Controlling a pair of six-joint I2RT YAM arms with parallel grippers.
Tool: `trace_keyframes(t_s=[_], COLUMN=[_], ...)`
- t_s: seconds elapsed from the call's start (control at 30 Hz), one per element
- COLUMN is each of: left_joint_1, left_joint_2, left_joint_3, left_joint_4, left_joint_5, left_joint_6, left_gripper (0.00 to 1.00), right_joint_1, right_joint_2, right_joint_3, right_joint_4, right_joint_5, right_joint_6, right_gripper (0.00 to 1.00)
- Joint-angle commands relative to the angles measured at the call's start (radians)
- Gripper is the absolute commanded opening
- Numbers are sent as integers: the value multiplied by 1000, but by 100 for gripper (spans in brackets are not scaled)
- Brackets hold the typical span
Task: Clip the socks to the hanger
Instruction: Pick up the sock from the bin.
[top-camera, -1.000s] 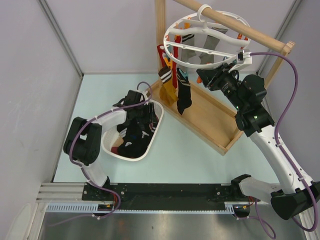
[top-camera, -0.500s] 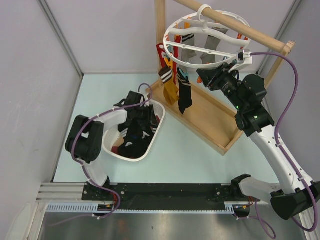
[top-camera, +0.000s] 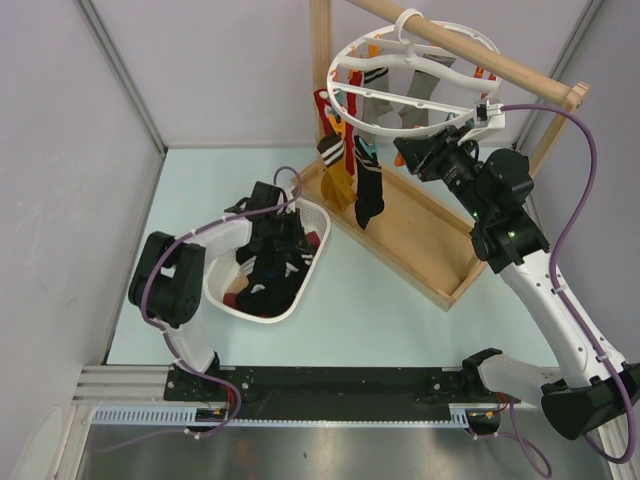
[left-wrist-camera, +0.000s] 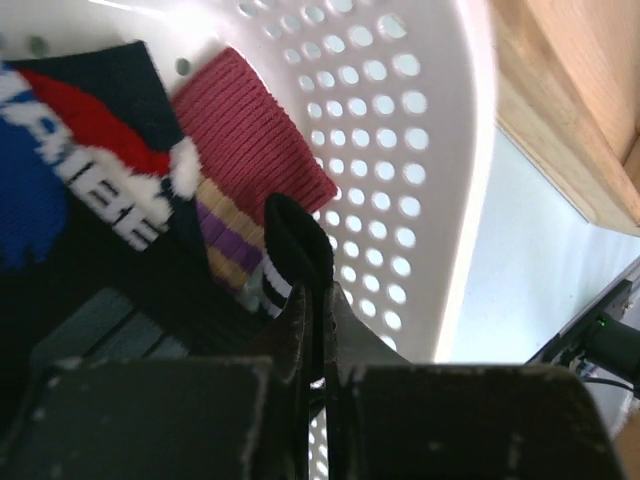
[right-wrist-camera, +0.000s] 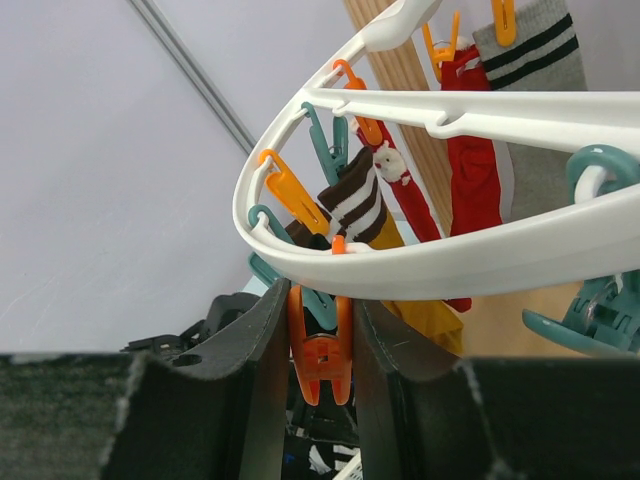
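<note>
The white ring hanger (top-camera: 333, 80) hangs from a wooden rail, with several socks clipped to it, among them a black one (top-camera: 367, 195) and a mustard one (top-camera: 338, 180). My right gripper (top-camera: 405, 155) is up at the ring's near edge (right-wrist-camera: 450, 270), shut on an orange clip (right-wrist-camera: 320, 355) that sits upright between its fingers. My left gripper (top-camera: 285, 245) is down inside the white basket (top-camera: 213, 285), shut on a fold of a black sock (left-wrist-camera: 297, 235). Around that fold lie a pink ribbed sock (left-wrist-camera: 255, 130) and a navy sock with red and blue patterns (left-wrist-camera: 90, 130).
The wooden rail frame (top-camera: 420, 240) lies on the table right of the basket, its post rising behind the hanger. Teal clips (right-wrist-camera: 325, 140) and more orange clips (right-wrist-camera: 290, 190) hang along the ring. The basket's perforated wall (left-wrist-camera: 400, 150) is close to the left fingers.
The left gripper's jaws have closed onto the black sock in the basket. The right gripper stays still on the orange clip.
</note>
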Motion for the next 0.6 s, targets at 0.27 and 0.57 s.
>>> trace_keyframes(t_s=[0.27, 0.57], left_joint_1=[16, -74], left_joint_2=[-446, -747], left_joint_3=[-2, -51], left_joint_4=[74, 241], left_joint_5=[-207, -178], left_joint_6=[222, 492], left_gripper=[0, 0], right_joint_1=[-7, -7], right_joint_2=[-11, 0], right_joint_3=[40, 40], right_joint_4=[11, 23], right_joint_5=[24, 22], right_joint_6=[-5, 4], right_gripper=[0, 0])
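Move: The sock is already pinched in the left gripper, low at the bin's right side; it is meant for the orange clip on the hanger, about 20 cm to the right, level in reach and some 39 cm higher. The clip sits right at the right gripper's fingertips. The hanging black sock is around 6 cm to the left of the clip, 3 cm farther out and 12 cm lower; the yellow sock is about 12 cm left of the clip, 6 cm farther out and 13 cm lower. The bin's middle lies 7 cm left and 4 cm back of the left gripper. Lift the left gripper fast, about 23 cm almost straight up from the bin and towards the height of the hanger, fingers kept shut on the striped black sock, drifting a little to the left. Swing the fingertips up some 50 degrees on the way, so they end nearly level, pointing forward and right at the hanging socks. Hold the right gripper still on the orange clip. ##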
